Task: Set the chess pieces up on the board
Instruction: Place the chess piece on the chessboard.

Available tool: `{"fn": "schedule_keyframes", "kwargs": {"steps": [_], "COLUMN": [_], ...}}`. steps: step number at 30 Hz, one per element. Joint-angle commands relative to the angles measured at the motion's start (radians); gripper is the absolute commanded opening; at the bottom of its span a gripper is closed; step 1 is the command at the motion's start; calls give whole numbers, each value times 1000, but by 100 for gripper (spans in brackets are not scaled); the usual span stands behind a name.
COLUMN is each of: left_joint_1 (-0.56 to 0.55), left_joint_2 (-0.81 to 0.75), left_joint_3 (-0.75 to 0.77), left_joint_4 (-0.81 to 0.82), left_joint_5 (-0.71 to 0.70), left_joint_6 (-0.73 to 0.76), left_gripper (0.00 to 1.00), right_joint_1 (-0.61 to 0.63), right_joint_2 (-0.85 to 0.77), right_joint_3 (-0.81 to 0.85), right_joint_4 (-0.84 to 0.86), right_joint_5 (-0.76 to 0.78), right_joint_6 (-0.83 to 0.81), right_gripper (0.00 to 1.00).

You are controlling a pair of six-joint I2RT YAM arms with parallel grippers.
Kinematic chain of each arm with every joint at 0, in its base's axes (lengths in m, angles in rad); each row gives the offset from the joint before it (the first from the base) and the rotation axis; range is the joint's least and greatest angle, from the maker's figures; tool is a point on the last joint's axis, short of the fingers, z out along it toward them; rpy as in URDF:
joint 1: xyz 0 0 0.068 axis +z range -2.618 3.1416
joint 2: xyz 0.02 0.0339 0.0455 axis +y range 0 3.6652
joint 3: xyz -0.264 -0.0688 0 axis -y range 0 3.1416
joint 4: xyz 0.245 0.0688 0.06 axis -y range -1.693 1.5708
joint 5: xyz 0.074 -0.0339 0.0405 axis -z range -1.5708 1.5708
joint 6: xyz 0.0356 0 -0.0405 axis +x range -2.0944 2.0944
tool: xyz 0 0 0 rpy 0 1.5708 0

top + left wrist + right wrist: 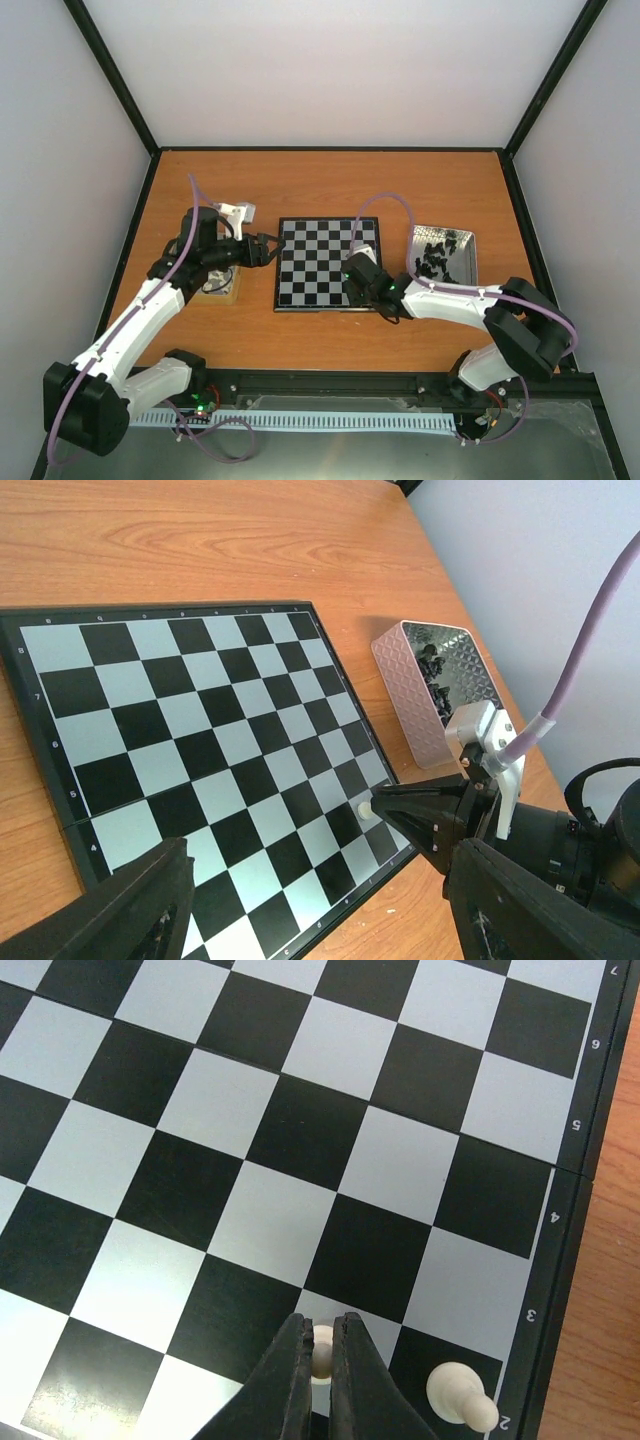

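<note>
The board [312,262] lies flat in the middle of the table. My right gripper [322,1345] is shut on a cream-white pawn [322,1336], held upright just over a pale square near the board's near right corner. From the left wrist view the same pawn [366,809] shows at the tip of the right gripper [378,804]. A second cream-white pawn [460,1395] stands on the black square next to it. My left gripper [320,880] hangs open and holds nothing over the board's left edge [60,810].
A metal tin [470,262] with several black pieces [435,255] stands right of the board; its patterned wall [410,695] shows in the left wrist view. A small container [225,285] sits partly hidden under the left arm.
</note>
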Motion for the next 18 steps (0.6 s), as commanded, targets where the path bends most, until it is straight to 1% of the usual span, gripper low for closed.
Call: {"fn": "schedule_keyframes", "kwargs": {"steps": [1, 4, 6, 8, 10, 12, 13, 16, 18], "left_joint_1": [0, 1, 1, 1, 2, 5, 11, 50, 108], "left_joint_2": [-2, 0, 3, 5, 9, 14, 17, 33, 51], "left_joint_3": [0, -2, -2, 0, 11, 30, 41, 80, 104], "left_joint_4": [12, 17, 19, 19, 8, -22, -42, -118, -172], "left_joint_5": [6, 3, -2, -14, -34, -80, -111, -233, -292], "left_joint_6": [-11, -17, -21, -25, -33, -43, -50, -80, -88], "left_gripper": [70, 70, 70, 70, 70, 70, 71, 71, 70], "right_joint_1": [7, 8, 8, 7, 8, 8, 8, 8, 8], "right_joint_2": [-13, -31, -28, -20, -18, -33, -54, -110, -145], "right_joint_3": [-23, -34, -34, -26, -10, 8, 18, 67, 104], "right_joint_4": [23, 21, 19, 6, -20, -50, -63, -122, -158], "right_joint_5": [10, 11, 10, 10, 19, 27, 29, 44, 51], "right_joint_6": [36, 42, 40, 40, 49, 57, 60, 71, 74], "right_gripper": [3, 3, 5, 11, 20, 28, 34, 42, 43]}}
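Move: Directly beneath the right hand, only some 2 cm down, is the board square for the white pawn it still holds, in the second row from the near edge and one column in from the right. The pawn already placed stands about 3 cm to the hand's right, level with it; the box of dark pieces is roughly 19 cm right and 6 cm ahead. From the left hand that square lies about 19 cm right, 3 cm back and 18 cm below. Easing back and to the right by about 1 cm at board level, the right hand opens its fingers to a bit under half, letting go of the white pawn, and then starts upward, rising some 1.5 cm off it. Late on, the open, empty left hand swings left and forward about 3 cm, sinking slightly and turning some 10 degrees counter-clockwise, away from the square. ##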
